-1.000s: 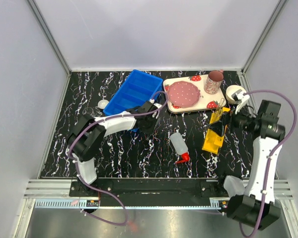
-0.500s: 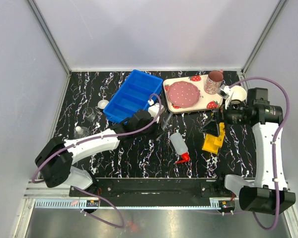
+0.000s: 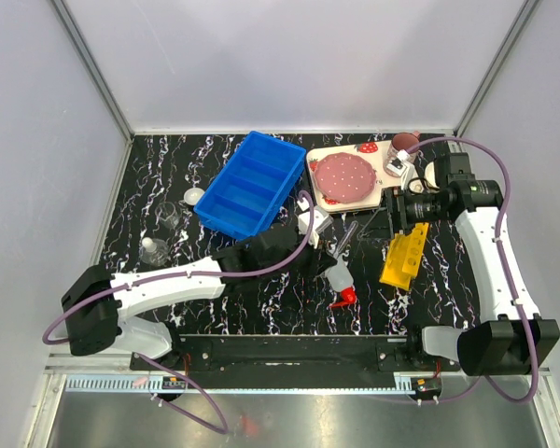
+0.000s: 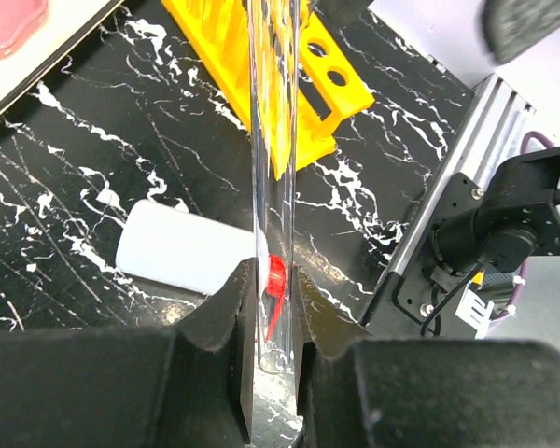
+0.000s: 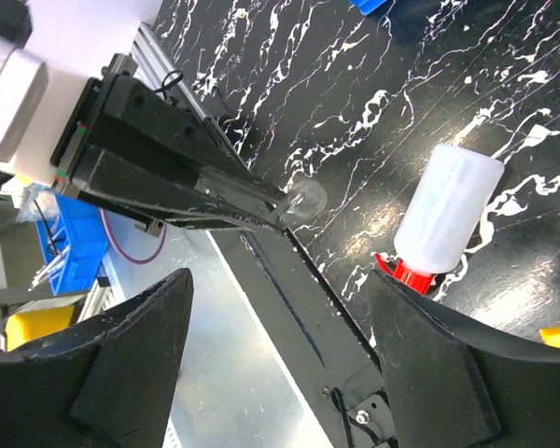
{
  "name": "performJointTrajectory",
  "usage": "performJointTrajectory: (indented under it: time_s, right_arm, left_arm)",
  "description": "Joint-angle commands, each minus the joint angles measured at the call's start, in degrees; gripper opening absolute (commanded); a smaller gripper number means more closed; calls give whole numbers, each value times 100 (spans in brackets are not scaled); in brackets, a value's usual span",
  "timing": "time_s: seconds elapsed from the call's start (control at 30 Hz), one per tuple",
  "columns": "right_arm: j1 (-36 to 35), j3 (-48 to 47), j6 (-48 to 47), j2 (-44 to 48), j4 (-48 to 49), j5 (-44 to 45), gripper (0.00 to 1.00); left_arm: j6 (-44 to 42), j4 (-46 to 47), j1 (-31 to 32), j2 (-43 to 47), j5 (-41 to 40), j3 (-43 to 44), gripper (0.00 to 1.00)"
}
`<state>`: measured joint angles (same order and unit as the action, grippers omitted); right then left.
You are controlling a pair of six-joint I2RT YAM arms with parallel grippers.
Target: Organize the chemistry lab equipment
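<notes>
A thin clear tube (image 4: 271, 140) is clamped by its lower end in my left gripper (image 4: 271, 308), which is shut on it. Seen from above, the left gripper (image 3: 327, 241) hovers over the table's middle with the tube (image 3: 345, 233) pointing toward my right gripper (image 3: 375, 217). The right gripper (image 5: 280, 355) is open, and the tube's rounded tip (image 5: 306, 199) lies just ahead of its fingers without touching them. The yellow holed rack (image 3: 401, 257) lies on the table to the right. The squeeze bottle (image 3: 336, 273) with its red nozzle lies on its side beneath the tube.
A blue bin (image 3: 250, 182) sits at the back centre, beside the strawberry-print tray (image 3: 385, 191) and pink mug (image 3: 403, 145). Two small beakers (image 3: 168, 217) (image 3: 151, 247) and a tiny white dish (image 3: 194, 196) stand at the left. The front rail (image 4: 439, 215) runs close by.
The left arm swung right from beside the blue bin to the table's middle, carrying the tube. The right gripper moved left toward the tube's tip and its jaws narrowed a little.
</notes>
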<state>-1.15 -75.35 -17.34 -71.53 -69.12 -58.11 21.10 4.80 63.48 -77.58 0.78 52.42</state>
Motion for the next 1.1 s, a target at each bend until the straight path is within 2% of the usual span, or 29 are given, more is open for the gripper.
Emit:
performJointTrajectory:
  time_s: [0.0,0.43,0.83,1.0,1.07]
  right_arm:
    - [-96,108,390,-72,276,-69,79]
    - [-158,187,556,-292,400,-333,58]
    - [-158,310,618,-230,479,-438,30]
    - [-149,328,574,-90,523,-263,24]
    - [-149,372,548,42,575,-132,24]
  left_arm:
    - [104,461,129,-11,-271,356,11]
    - [69,346,349,-310,-297,672,10]
    - [-10,241,419,-389,-368,796,11]
    - [-1,215,428,-319,-429,734,15]
    - [-1,258,428,-223,-447,647,22]
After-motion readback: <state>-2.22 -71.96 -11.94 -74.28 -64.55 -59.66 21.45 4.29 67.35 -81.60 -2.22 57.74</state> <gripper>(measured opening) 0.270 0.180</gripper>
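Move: The left hand already holds the glass test tube; the right hand's open fingers, where it is taken, are about 7 cm ahead, 7 cm right and 6 cm above. From the right hand the tube's middle is roughly 4 cm left, 2 cm back and 3 cm below; the wash bottle lies some 11 cm back, 3 cm left, and the yellow rack 6 cm back, 14 cm right, both over 20 cm below. As the left hand brings the tube about 3 cm right, the right sinks nearly 2 cm and pinches it. ##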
